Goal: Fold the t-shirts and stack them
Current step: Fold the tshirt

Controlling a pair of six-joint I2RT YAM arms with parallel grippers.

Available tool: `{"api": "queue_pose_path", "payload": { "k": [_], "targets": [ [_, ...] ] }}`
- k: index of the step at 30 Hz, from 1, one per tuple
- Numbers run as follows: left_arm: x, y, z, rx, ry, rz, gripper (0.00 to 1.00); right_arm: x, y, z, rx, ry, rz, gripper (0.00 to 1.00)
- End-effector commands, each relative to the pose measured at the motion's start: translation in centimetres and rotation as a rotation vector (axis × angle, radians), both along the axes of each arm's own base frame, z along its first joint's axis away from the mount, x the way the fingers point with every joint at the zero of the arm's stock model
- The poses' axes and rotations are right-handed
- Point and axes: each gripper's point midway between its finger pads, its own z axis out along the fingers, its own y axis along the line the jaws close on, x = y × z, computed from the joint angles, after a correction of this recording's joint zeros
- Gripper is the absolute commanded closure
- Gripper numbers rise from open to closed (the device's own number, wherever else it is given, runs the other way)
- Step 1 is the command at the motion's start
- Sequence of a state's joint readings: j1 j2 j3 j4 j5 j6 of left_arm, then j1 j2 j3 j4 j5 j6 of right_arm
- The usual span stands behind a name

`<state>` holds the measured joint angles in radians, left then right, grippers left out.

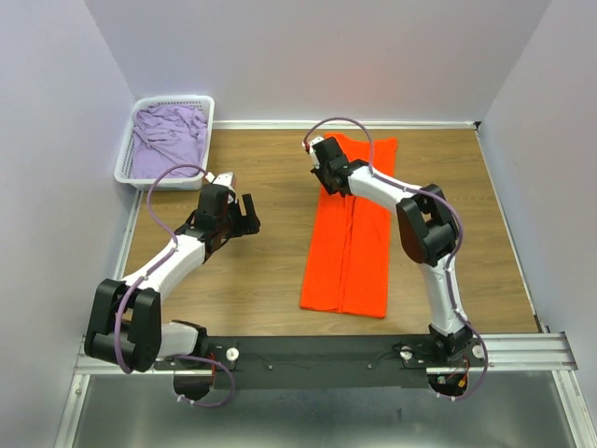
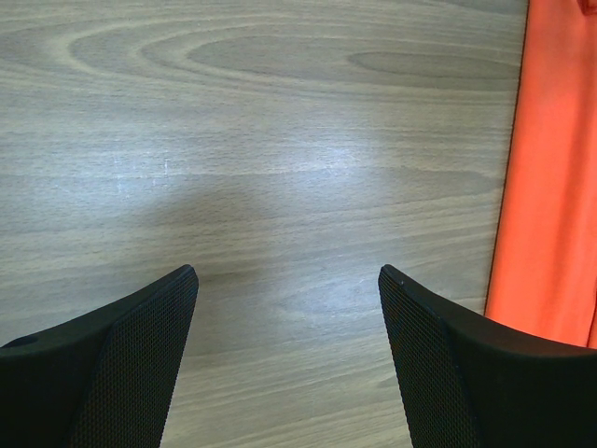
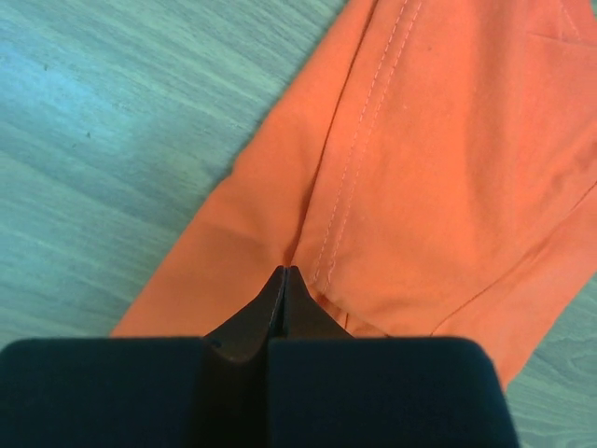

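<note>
The orange t-shirt (image 1: 347,252) lies folded into a long narrow strip on the wooden table, right of centre. My right gripper (image 1: 334,185) is down on the strip's far left part, close to its left edge. In the right wrist view its jaws are shut (image 3: 287,271) with a pucker of the orange cloth (image 3: 420,168) running into the tips beside a stitched seam. The lilac t-shirt (image 1: 168,135) sits crumpled in the basket. My left gripper (image 1: 250,215) hovers over bare wood left of the strip, jaws wide open (image 2: 287,273) and empty, the orange edge (image 2: 546,187) to its right.
A white lattice basket (image 1: 126,173) stands at the far left corner against the wall. Pale walls close off the back and both sides. Bare wood lies between the two arms and near the front rail (image 1: 326,353).
</note>
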<state>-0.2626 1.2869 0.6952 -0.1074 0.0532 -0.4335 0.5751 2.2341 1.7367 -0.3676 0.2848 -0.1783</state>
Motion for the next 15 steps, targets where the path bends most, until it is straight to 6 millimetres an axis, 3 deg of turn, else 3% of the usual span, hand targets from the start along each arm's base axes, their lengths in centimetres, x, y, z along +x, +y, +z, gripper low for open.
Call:
{"api": "queue_pose_path", "payload": {
  "k": [1, 6, 11, 15],
  "targets": [
    [0.2, 0.1, -0.2, 0.002, -0.009, -0.007, 0.14, -1.2, 0.4, 0.6, 0.015, 0.014, 0.042, 1.0],
    [0.1, 0.0, -0.5, -0.001, 0.0, -0.015, 0.14, -2.0, 0.1, -0.1, 0.012, 0.032, 0.04, 0.99],
    [0.1, -0.1, -0.5, -0.003, 0.004, -0.013, 0.14, -0.5, -0.5, 0.2, -0.032, -0.022, 0.004, 0.72],
    [0.1, 0.0, -0.5, 0.001, 0.001, -0.009, 0.14, 0.1, 0.0, 0.6, -0.055, -0.051, 0.021, 0.65]
  ]
}}
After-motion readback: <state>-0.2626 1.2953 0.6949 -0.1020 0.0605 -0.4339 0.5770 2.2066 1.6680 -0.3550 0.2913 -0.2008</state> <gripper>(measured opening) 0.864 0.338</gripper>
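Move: Just under the right hand's closed tips, some 2 cm down, is the t-shirt's folded flap corner, the lower end of its stitched hem. The shirt's left edge runs about 6 cm to the hand's left at the same depth. The shirt's near end is some 32 cm back, level sideways; its far end is roughly 16 cm ahead and 4 cm right. From the left hand, the flap corner lies about 13 cm ahead and 26 cm right. Drawing back towards the robot by about 1.5 cm and sinking roughly 1 cm, with a small slip to the right, the right hand stays at the flap corner with its tips shut. There it all but stops and spreads its fingers from shut to about a third open, low over the orange cloth, one tip right at the stitched corner; whether cloth was pinched can't be seen. ##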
